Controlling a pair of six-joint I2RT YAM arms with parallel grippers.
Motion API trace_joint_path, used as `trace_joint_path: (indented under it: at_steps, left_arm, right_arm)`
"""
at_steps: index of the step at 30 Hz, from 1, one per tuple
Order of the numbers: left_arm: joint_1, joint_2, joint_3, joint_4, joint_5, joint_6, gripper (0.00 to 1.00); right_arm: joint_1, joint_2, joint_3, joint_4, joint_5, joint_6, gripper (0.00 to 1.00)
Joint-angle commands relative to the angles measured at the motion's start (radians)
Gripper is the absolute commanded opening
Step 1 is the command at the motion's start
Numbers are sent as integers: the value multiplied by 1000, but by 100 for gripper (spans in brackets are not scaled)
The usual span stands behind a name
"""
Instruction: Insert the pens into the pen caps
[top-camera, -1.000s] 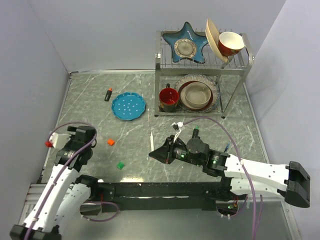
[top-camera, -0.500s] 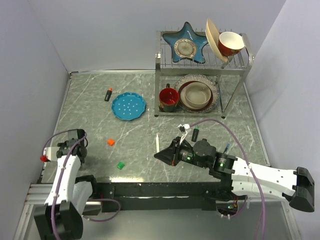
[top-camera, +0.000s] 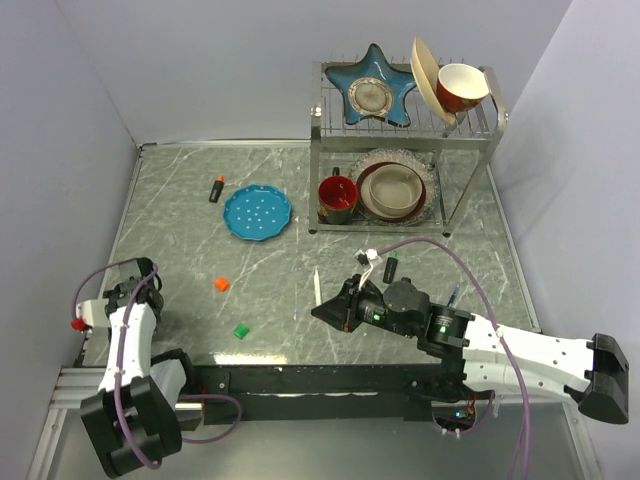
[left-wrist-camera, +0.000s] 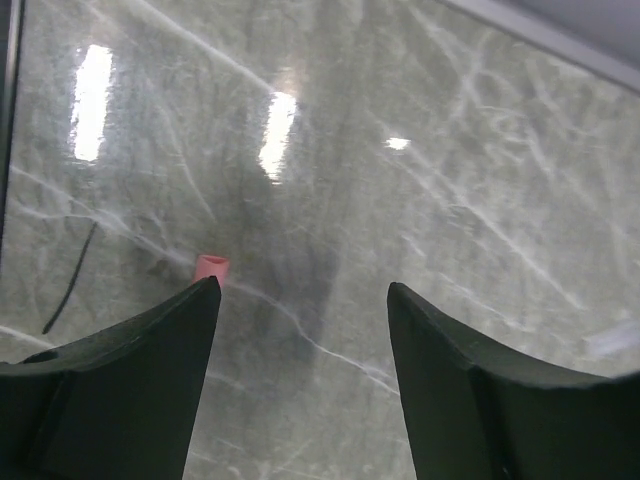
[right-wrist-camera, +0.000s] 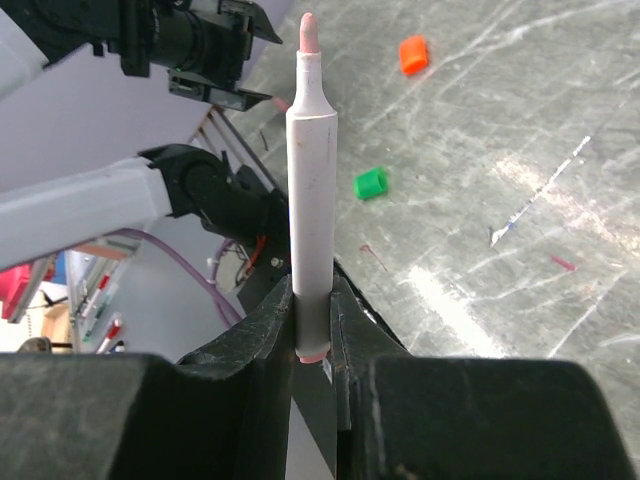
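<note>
My right gripper is shut on the lower end of a thin white pen, whose pink tip points up and away. In the top view that white pen sticks out from the right gripper over the table's middle. An orange cap and a green cap lie to its left. My left gripper is open just above the table, and a pink-red cap lies at its left fingertip, outside the gap. The left gripper is at the table's near-left edge.
A blue plate and a black marker with an orange end lie at the back left. A metal dish rack holds bowls, plates and cups at the back. A black marker and a blue pen lie beside my right arm.
My left arm has drawn back toward the near-left corner and its jaws have narrowed a little. The right gripper moved slightly right with the white pen, and is still moving slowly.
</note>
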Motion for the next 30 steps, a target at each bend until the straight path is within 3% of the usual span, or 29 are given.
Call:
trace_joint_path:
  at_steps: [1,12,18,19,22,30]
  left_arm:
    - [7,63,42,-37,-13,-7,73]
    - [6,160,-28,36,54,-13,70]
    - [7,195,-19,59,94,14,49]
    - [4,192,-23,62,96,19,39]
    - [6,186,-33,72,109,28,25]
    - [7,218,-40,85,139,31,2]
  right_arm:
    - [4,35,67,6,24,-20,0]
    - [4,43,78,-6,24,-14,0]
    - [4,23,79,-20,41,-17,0]
    - [4,21,82,-25,42,-17,0]
    - [4,6,82,-35,47,-19,0]
    - [4,-59,62,-51,79,-9,0]
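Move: Just behind and below the open left fingers lies the pink pen cap, about 3 cm back, 1 cm to the right and 4 cm down. A thin black thread lies some 5 cm behind it. The orange cap is roughly 9 cm ahead and 26 cm right of that hand, and the green cap 2 cm back and 30 cm right. From the right hand, still holding the white pen, the pink cap is about 52 cm left, 2 cm ahead and 20 cm below. Sinking about 3.5 cm to the table beside the pink cap and easing roughly 1 cm back, the left hand tips some 10 degrees so its fingertips swing backward. Once nearly down, it shuts its wide-open fingers and pinches the small cap between the two tips. ##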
